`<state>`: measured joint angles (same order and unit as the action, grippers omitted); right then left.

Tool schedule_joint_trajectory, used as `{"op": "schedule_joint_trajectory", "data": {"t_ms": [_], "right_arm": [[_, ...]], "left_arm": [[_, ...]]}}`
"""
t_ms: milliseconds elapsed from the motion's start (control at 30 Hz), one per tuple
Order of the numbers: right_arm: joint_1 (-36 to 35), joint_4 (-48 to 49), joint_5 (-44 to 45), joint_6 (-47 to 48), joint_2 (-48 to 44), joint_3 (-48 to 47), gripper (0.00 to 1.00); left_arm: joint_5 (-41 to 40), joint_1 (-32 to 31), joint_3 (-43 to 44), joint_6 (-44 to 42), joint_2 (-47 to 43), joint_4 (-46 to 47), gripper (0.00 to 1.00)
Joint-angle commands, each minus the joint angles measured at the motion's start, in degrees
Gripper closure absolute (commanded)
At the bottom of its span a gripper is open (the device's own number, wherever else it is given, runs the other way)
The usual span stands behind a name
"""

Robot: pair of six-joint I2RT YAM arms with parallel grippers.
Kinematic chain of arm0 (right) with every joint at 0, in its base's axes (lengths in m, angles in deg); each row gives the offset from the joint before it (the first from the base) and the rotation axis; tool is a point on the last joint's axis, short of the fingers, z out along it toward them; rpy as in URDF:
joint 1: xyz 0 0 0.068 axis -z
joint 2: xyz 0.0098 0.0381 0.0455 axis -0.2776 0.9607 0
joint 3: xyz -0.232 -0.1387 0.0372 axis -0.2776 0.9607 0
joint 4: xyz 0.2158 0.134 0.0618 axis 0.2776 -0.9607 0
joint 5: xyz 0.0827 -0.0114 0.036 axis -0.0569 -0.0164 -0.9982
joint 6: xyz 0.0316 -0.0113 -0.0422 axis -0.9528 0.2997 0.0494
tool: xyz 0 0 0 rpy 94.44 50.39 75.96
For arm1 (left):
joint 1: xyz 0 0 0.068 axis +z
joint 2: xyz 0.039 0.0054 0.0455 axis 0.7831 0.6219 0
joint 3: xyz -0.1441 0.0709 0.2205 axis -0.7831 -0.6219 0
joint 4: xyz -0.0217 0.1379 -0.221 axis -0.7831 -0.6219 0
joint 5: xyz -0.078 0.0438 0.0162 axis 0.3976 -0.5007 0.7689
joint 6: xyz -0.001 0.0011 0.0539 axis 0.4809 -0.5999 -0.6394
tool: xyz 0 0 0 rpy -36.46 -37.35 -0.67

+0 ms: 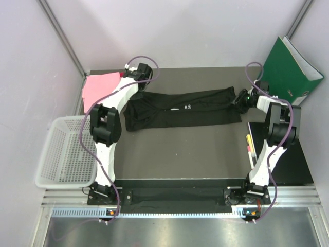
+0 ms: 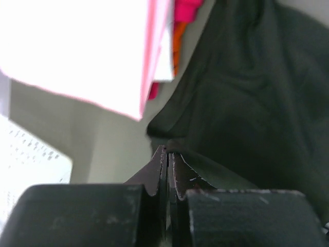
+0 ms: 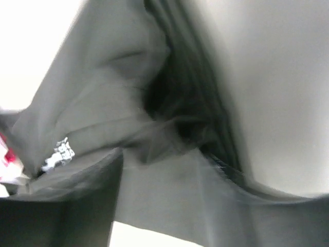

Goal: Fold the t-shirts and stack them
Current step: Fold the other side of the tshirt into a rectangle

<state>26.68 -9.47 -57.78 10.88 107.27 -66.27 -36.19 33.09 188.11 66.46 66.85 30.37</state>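
A black t-shirt (image 1: 180, 108) with small white lettering (image 1: 186, 107) lies stretched in a long band across the back of the table. My left gripper (image 1: 136, 85) is at its left end, its jaws shut with an edge of the black cloth (image 2: 247, 103) pinched at the tips (image 2: 168, 150). My right gripper (image 1: 240, 101) is at the shirt's right end. In the blurred right wrist view its fingers stand apart (image 3: 164, 170) with black cloth (image 3: 103, 92) lying loose between them. A light pink t-shirt (image 1: 100, 86) (image 2: 77, 46) lies at the back left, with a darker pink-red one (image 2: 185, 10) showing beside it.
A white mesh basket (image 1: 67, 152) (image 2: 25, 159) stands at the table's front left. A green binder (image 1: 288, 67) leans in the back right corner. Pens (image 1: 250, 144) lie along the left edge of the black mat beside the right arm. Walls close in the left, back and right.
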Motion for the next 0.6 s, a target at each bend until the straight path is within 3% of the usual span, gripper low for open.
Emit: {"op": "schedule_joint_trajectory", "data": {"t_ms": [0, 67, 200, 267, 367, 467, 567], "right_arm": [[-1.07, 2.93, 1.22, 0.73, -1.02, -2.89, 0.26], [-1.69, 3.37, 2.28, 1.43, -3.12, -2.80, 0.01], [-3.09, 1.88, 3.16, 1.78, -5.94, -4.29, 0.00], [-3.80, 1.00, 4.12, 2.48, -6.74, -5.26, 0.00], [-5.29, -1.11, 5.53, 3.01, -7.44, -7.02, 0.00], [-6.70, -1.29, 6.49, 2.93, -8.23, -6.93, 0.00], [-7.49, -1.29, 6.67, 2.58, -8.32, -5.80, 0.00]], "left_arm": [[3.46, 2.02, 8.80, -3.15, 3.58, 1.45, 1.00], [6.09, 2.98, 11.71, -4.38, 5.60, 1.36, 1.00], [13.20, 4.92, 18.13, -5.53, 10.00, 3.97, 0.96], [18.21, 6.33, 18.58, -5.45, 10.70, 6.09, 0.48], [17.36, 6.59, 18.41, -5.70, 8.87, 9.17, 0.18], [17.97, 6.86, 15.95, -6.14, 5.36, 10.41, 0.10], [22.87, 6.86, 11.56, -6.67, 2.02, 11.11, 0.12]]}}
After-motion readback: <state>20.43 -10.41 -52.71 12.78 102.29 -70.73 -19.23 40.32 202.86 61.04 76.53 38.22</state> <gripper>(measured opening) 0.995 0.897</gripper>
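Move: The left hand holds the t-shirt's left edge; the spot for laying it is some 6 cm ahead and 7 cm below, with the pink stack about 20 cm to the left, level fore-and-aft. The right hand is at the t-shirt's right end, just beneath its opening fingers; the far right corner is roughly 8 cm ahead and 2 cm left, the green binder 26 cm right and 14 cm ahead. Left hand carries the t-shirt's edge 8 cm forward, opening; right hand opens wide, lifting 6 cm and shifting left. ##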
